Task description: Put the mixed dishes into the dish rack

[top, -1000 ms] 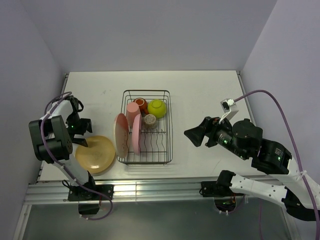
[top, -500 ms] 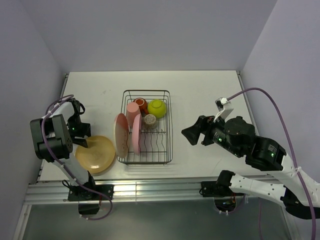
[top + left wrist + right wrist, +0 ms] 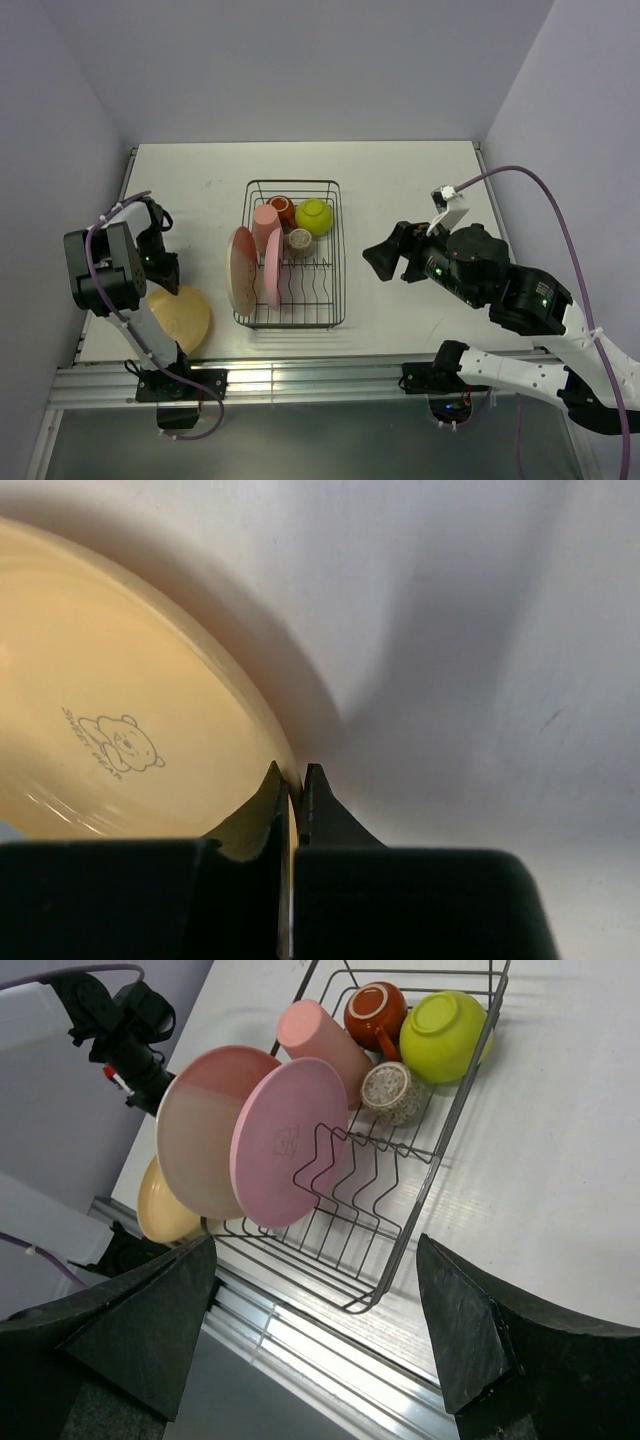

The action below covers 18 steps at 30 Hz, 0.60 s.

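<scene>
My left gripper [image 3: 160, 274] is shut on the rim of the yellow-orange plate [image 3: 181, 318], which lies at the table's near left, left of the dish rack [image 3: 340, 262]. In the left wrist view the jaws pinch the yellow-orange plate [image 3: 120, 710] at its edge, with the left gripper [image 3: 293, 783] closed tight. In the rack stand a pink-and-cream plate [image 3: 240, 270] and a pink plate [image 3: 273, 268]. Behind them are a salmon tumbler [image 3: 265, 222], red-orange cup [image 3: 281, 210], lime-green bowl [image 3: 313, 216] and tan bowl [image 3: 300, 240]. My right gripper [image 3: 385, 262] hangs open and empty right of the rack.
The white table [image 3: 400, 190] is walled at the back and both sides. A metal rail [image 3: 300, 380] runs along its near edge. The right wrist view looks over the rack [image 3: 447, 1130], its plates [image 3: 285, 1145] and the left arm [image 3: 120, 1020].
My left gripper has shut on the yellow-orange plate's rim, and the plate has shifted left and toward the near edge. The right arm has drifted slightly, still open.
</scene>
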Tool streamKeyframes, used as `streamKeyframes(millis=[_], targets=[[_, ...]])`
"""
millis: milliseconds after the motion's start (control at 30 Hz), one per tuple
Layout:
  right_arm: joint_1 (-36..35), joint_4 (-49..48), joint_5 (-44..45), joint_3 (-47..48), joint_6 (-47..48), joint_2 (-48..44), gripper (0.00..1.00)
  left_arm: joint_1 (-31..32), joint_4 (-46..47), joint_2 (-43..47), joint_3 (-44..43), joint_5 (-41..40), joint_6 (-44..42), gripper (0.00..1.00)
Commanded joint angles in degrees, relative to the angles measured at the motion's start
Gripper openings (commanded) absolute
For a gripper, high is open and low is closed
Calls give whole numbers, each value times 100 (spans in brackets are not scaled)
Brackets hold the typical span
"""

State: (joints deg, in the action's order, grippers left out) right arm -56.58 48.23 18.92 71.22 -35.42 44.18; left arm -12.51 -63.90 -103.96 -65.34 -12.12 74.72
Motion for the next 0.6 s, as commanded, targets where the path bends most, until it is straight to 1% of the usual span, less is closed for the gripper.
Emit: streamKeyframes(millis=[0,100,133,200,233,267,300,333,400,433,467,500,533,567], targets=[[41,90,244,366,105,108,88,-215,686,-326,-329,-27,-194,0],[50,204,305,577,132,187,88,-383,388,-274,-1127,-176,-457,0],[50,248,323,664,149,231,88,-488,283,-265,-1722,-229,-519,0],[50,292,349,726,141,301,88,-585,-34,-256,-2436,-212,-659,0],[59,301,349,761,149,336,88,-612,-148,-273,-3240,-142,-704,0],[59,301,297,779,158,354,88,-638,-384,-317,-3648,-37,-730,0],[68,301,271,805,167,441,88,-673,-482,-422,-4114,260,-783,0],[68,301,227,884,176,485,88,-673,-561,-467,-4980,445,-818,0],[103,293,34,998,184,608,88,-665,-703,-616,-5793,849,-854,0],[120,293,-54,1156,202,766,88,-656,-694,-625,-6380,1304,-819,0],[147,293,-168,1244,219,863,88,-665,-642,-599,-6551,1561,-775,0],[199,301,-474,1358,211,968,88,-665,-319,-416,-6622,1807,-653,0],[330,310,-668,1603,202,1204,88,-665,-99,-284,-6484,2375,-547,0],[410,319,-888,1719,176,1337,89,-656,173,-117,-6300,2694,-442,0]])
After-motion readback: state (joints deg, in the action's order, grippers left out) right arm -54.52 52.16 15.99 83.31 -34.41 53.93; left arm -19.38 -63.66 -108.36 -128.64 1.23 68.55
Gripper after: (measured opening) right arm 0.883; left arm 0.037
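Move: The yellow plate is already pinched by its far rim in the left hand, its middle about 7 cm back and 1 cm right of the fingers. From that hand the dish rack's middle lies some 30 cm right and 8 cm ahead; the cream plate standing in the rack is about 17 cm right and 4 ahead, the pink plate 25 right and 5 ahead. The right hand has the rack 22 cm left, 16 ahead and 30 below. The yellow plate is swept up off the table in the left hand's shut fingers, first mostly forward, then ever more steeply up: some 30 cm up and 23 forward, with a smaller drift left, away from the rack. On the way the wrist tips the downward-pointing fingers forward and up by about 60 degrees. The right hand, open and empty, rises slightly. ##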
